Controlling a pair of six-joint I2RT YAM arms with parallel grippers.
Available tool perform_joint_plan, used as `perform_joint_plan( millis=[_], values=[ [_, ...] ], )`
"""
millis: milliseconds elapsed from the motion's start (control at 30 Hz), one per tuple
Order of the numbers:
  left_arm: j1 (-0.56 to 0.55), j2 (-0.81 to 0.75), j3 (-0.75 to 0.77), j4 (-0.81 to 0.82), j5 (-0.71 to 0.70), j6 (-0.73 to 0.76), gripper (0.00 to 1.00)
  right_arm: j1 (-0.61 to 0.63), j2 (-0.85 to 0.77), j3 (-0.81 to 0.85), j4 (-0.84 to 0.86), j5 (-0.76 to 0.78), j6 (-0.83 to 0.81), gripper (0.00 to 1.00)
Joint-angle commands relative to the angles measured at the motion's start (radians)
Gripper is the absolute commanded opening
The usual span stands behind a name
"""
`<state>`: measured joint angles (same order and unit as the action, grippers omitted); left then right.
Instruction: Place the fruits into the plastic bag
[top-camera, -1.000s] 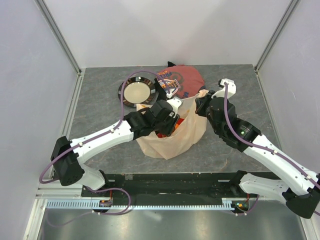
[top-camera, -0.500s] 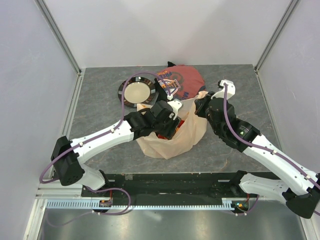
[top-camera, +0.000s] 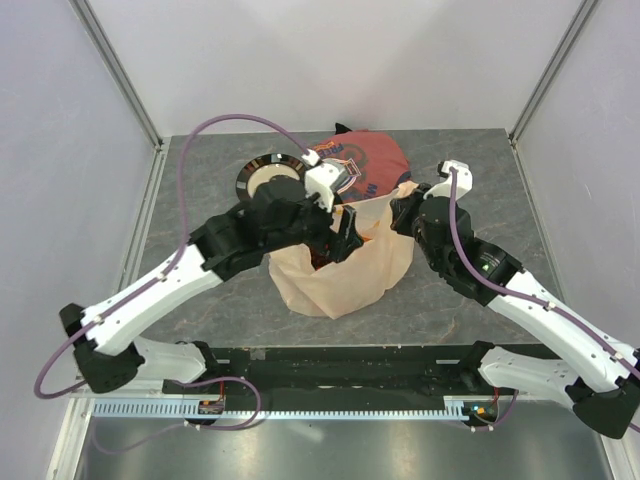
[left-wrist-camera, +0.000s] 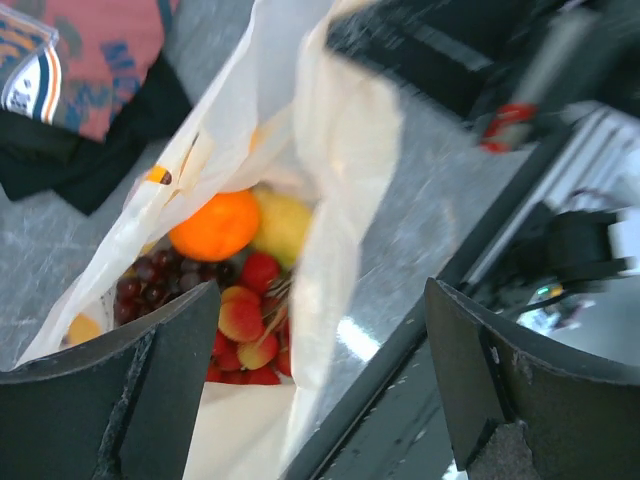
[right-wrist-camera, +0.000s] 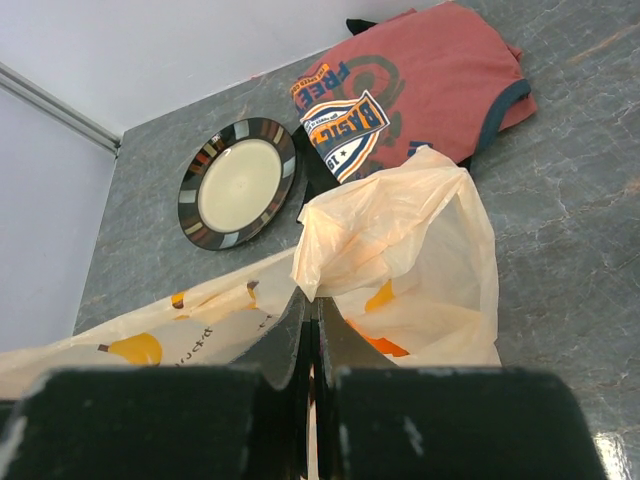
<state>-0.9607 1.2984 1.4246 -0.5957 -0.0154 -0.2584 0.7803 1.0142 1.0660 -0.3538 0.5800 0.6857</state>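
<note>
The plastic bag (top-camera: 340, 275) lies mid-table, cream and crinkly, with its mouth held up. Inside it the left wrist view shows the fruits: an orange (left-wrist-camera: 215, 225), a yellow pear-like fruit (left-wrist-camera: 283, 225), dark grapes (left-wrist-camera: 160, 280) and small red berries (left-wrist-camera: 245, 330). My left gripper (left-wrist-camera: 320, 385) hangs open above the bag's mouth (top-camera: 345, 240), with nothing between its fingers (left-wrist-camera: 150, 390). My right gripper (right-wrist-camera: 312, 312) is shut on the bag's upper edge (right-wrist-camera: 400, 230) and holds it raised at the bag's right side (top-camera: 403, 208).
A dark round plate (top-camera: 262, 178) with a cream centre sits at the back left. A folded red printed cloth (top-camera: 365, 160) lies behind the bag. The black front rail (top-camera: 340, 360) runs along the near edge.
My left gripper has opened wide and lifted up out of the bag, its arm swinging up and leftward. The right gripper still pinches the bag's edge.
</note>
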Motion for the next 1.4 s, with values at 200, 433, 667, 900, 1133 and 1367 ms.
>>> perform_joint_plan(
  millis=[200, 433, 667, 900, 1133, 1367],
  values=[
    [-0.001, -0.372, -0.058, -0.022, -0.191, -0.160, 0.88, -0.004, -0.035, -0.027, 0.006, 0.012, 0.017, 0.00],
    [-0.001, -0.482, -0.119, -0.157, -0.325, -0.205, 0.90, -0.004, -0.029, -0.028, 0.006, 0.001, 0.017, 0.00],
    [-0.001, -0.473, -0.262, -0.004, -0.108, -0.358, 0.91, -0.004, -0.029, -0.024, 0.006, -0.003, 0.015, 0.00],
    [0.007, -0.392, -0.348, 0.184, -0.049, -0.372, 0.79, -0.004, -0.034, -0.020, 0.004, -0.011, 0.000, 0.00],
    [0.218, -0.289, -0.300, 0.263, 0.101, -0.386, 0.01, -0.004, -0.011, 0.098, -0.010, 0.006, -0.149, 0.00],
    [0.494, -0.225, -0.172, 0.326, 0.302, -0.400, 0.02, -0.004, 0.017, 0.356, -0.019, 0.092, -0.336, 0.00]
  ],
)
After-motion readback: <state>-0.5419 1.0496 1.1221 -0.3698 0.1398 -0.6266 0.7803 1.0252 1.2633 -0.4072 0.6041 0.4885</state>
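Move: The left gripper hangs open over the bag's mouth; the bag's left rim is about 6 cm to its left, 3 cm back and a few centimetres lower. The orange inside the bag lies some 7 cm ahead, 5 cm to the right and 18 cm below, and the bag corner pinched by the right gripper about 2 cm ahead, 8 cm to the right, level in height. From the right gripper, the left rim is roughly 14 cm left, 5 cm back and slightly lower. Swing the left gripper up about 10 cm and left some 13 cm, drawing back a little, to clear the bag; then sink and come back right to its left rim. Shut the fingers on the rim and carry it forward and left, turning counter-clockwise. Keep the bag corner pinched in the right gripper and raise it about 7 cm at the end. ##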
